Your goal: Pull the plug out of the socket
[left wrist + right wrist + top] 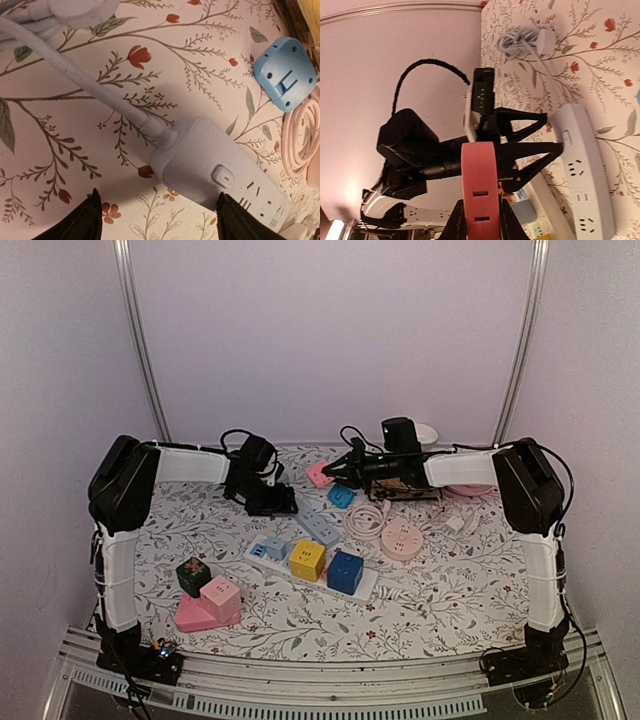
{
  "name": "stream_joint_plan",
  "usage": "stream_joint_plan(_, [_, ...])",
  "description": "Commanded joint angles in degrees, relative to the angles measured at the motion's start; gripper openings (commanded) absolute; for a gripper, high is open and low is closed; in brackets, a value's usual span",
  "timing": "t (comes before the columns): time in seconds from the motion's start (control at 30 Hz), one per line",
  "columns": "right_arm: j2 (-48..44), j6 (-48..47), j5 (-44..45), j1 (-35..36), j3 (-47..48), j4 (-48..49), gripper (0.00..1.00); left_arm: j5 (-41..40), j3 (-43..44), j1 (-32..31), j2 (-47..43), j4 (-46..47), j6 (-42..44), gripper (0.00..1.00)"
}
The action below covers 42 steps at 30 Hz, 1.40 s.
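Note:
The plug (479, 192) is a flat pink block, and my right gripper (481, 222) is shut on it and holds it in the air on edge. A thin metal prong shows bare on its right side. In the top view the pink plug (318, 475) hangs at the back centre in the right gripper (332, 472), apart from the pale socket strip (320, 528). My left gripper (157, 222) stands open low beside the cable end of the socket strip (215, 167), with both fingers on the strip's left side. The left gripper (285, 504) holds nothing.
A blue plug block (285, 72) and a coiled pink cable (302, 135) lie right of the strip. Nearer the front are a long white strip (262, 553) with yellow and blue cubes, a round pink socket (402, 538), a white cable coil (368, 518) and stacked cubes (208, 592).

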Motion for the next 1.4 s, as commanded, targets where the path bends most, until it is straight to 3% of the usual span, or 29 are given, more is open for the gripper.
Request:
stream_joint_plan(0.0, [-5.07, -20.75, 9.42, -0.59, 0.28, -21.33, 0.03, -1.34, 1.84, -0.72, -0.17, -9.53, 2.29, 0.79])
stream_joint_plan(0.13, [-5.73, -29.82, 15.92, -0.27, 0.95, -30.60, 0.03, 0.39, 3.89, -0.24, -1.88, -9.40, 2.20, 0.79])
stream_joint_plan(0.3, [-4.67, -35.01, 19.08, 1.38, 2.27, -34.26, 0.04, 1.72, 5.30, 0.23, -4.11, -8.69, 1.59, 0.79])
stream_joint_plan(0.8, [2.32, -38.49, 20.42, 4.24, 7.87, -37.99, 0.18, 3.33, 0.79, 1.90, -10.20, -7.90, -0.60, 0.78])
stream_joint_plan(1.1, [2.59, -41.52, 20.49, 5.76, 7.23, -39.35, 0.46, 3.26, -2.26, 1.65, -13.82, -6.43, -4.53, 0.78])
stream_joint_plan(1.37, [-4.75, -47.95, 28.70, 5.79, 4.81, -43.31, 0.69, -0.79, -4.66, -1.33, -16.94, -5.86, -8.92, 0.78])
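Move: Below the right hand, which holds the pink plug, the grey socket lies some 15 cm down, 5 cm back and 1 cm to the left. The blue plug is about 2 cm ahead and 4 cm right of this hand, the pink cable coil 4 cm back and 10 cm right, the yellow plug 16 cm back and 2 cm left. From the left hand, open at the cable end, the socket's middle lies 5 cm back, 6 cm right, level with it. Lowering the pink plug about 11 cm and bringing it a little back and right, the right hand tips its fingers some 40 degrees further down, then opens them to let go of the plug right beside the grey socket. The open left hand edges back beside the socket, then lifts well clear of it, ending slightly farther back. ##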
